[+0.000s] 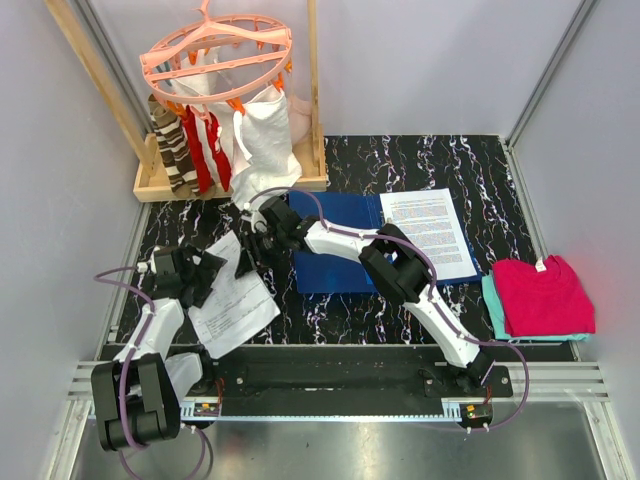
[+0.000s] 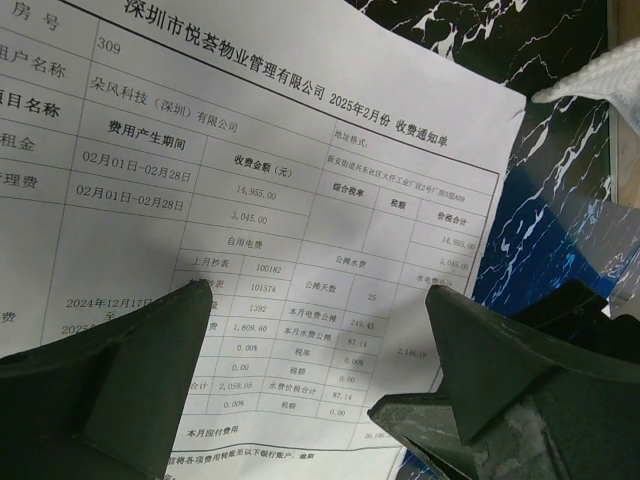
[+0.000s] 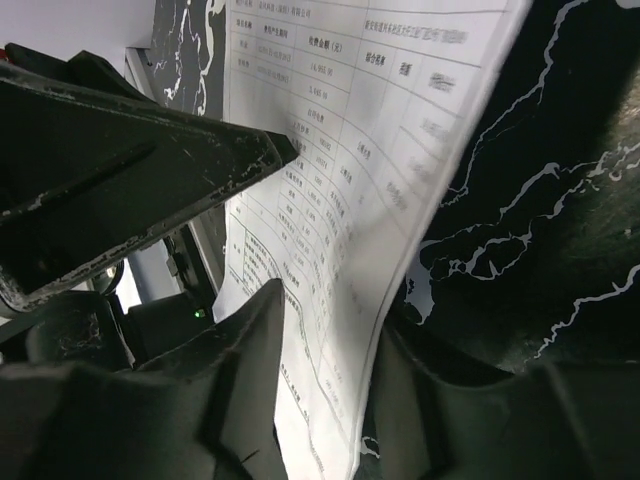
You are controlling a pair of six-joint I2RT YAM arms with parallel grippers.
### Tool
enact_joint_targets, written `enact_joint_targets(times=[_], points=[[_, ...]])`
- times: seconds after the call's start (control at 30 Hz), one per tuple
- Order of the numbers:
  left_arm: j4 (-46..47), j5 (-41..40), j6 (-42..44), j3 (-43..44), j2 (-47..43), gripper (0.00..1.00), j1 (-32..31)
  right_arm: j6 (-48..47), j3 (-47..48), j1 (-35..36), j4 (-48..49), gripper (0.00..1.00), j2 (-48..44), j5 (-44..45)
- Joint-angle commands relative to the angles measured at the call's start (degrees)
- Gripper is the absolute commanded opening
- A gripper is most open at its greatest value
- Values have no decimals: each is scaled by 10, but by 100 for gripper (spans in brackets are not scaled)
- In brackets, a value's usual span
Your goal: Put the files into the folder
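Note:
The blue folder (image 1: pixel 335 255) lies open in the middle of the table, with one printed white sheet (image 1: pixel 430 232) on its right half. A second printed sheet (image 1: pixel 232 300) lies tilted on the table left of the folder. It fills the left wrist view (image 2: pixel 250 180) and also shows in the right wrist view (image 3: pixel 340 200). My right gripper (image 1: pixel 248 258) reaches left over the folder and is closing on this sheet's right edge (image 3: pixel 335 310), which curls up off the table. My left gripper (image 1: pixel 212 268) hovers over the same sheet, open and empty (image 2: pixel 318 290).
A pink hanger ring with socks and a white cloth bag (image 1: pixel 265 140) stands in a wooden frame (image 1: pixel 160 180) at the back left. A folded magenta cloth (image 1: pixel 540 295) on a teal one lies at the right edge. The two grippers are close together.

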Motion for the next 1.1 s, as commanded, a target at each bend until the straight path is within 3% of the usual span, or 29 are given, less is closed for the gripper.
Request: enact_joint_targets(times=[0.0, 0.23, 0.3, 0.7, 0.9, 1.07], points=[[-22, 11, 12, 0, -13, 99, 2, 0, 14, 2, 23, 39, -28, 6], [-62, 16, 40, 43, -69, 99, 2, 10, 24, 4, 20, 5, -46, 11], [-74, 18, 60, 55, -91, 99, 2, 14, 34, 5, 15, 0, -52, 12], [-98, 124, 149, 183, -137, 99, 1, 13, 35, 11, -63, 0, -162, 99], [-100, 154, 167, 227, -132, 99, -26, 11, -154, -46, -64, 0, -296, 98], [-87, 142, 184, 230, -102, 99, -84, -19, -318, -127, -65, 0, -466, 80]])
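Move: The file lies slantwise on the table, its right edge standing between the right hand's half-open fingers, so its middle is about 7 cm back, 4 cm left and 2 cm below that hand. From the wide-open left hand, the file's middle is some 5 cm back and 5 cm right, also 2 cm lower. The open folder's middle is about 32 cm right of the right hand and 5 cm farther out; the white stack already in it is 43 cm right and 7 cm out. The file's right edge is pinched as the right fingers shut from half open; the right hand then carries it straight up about 15 cm and, late and quickly, some 9 cm right towards the folder. The left hand edges back a little, then rises about 18 cm, drifting right at the end, fingers still wide open and wrist tipping up some 25 degrees while turning clockwise. ##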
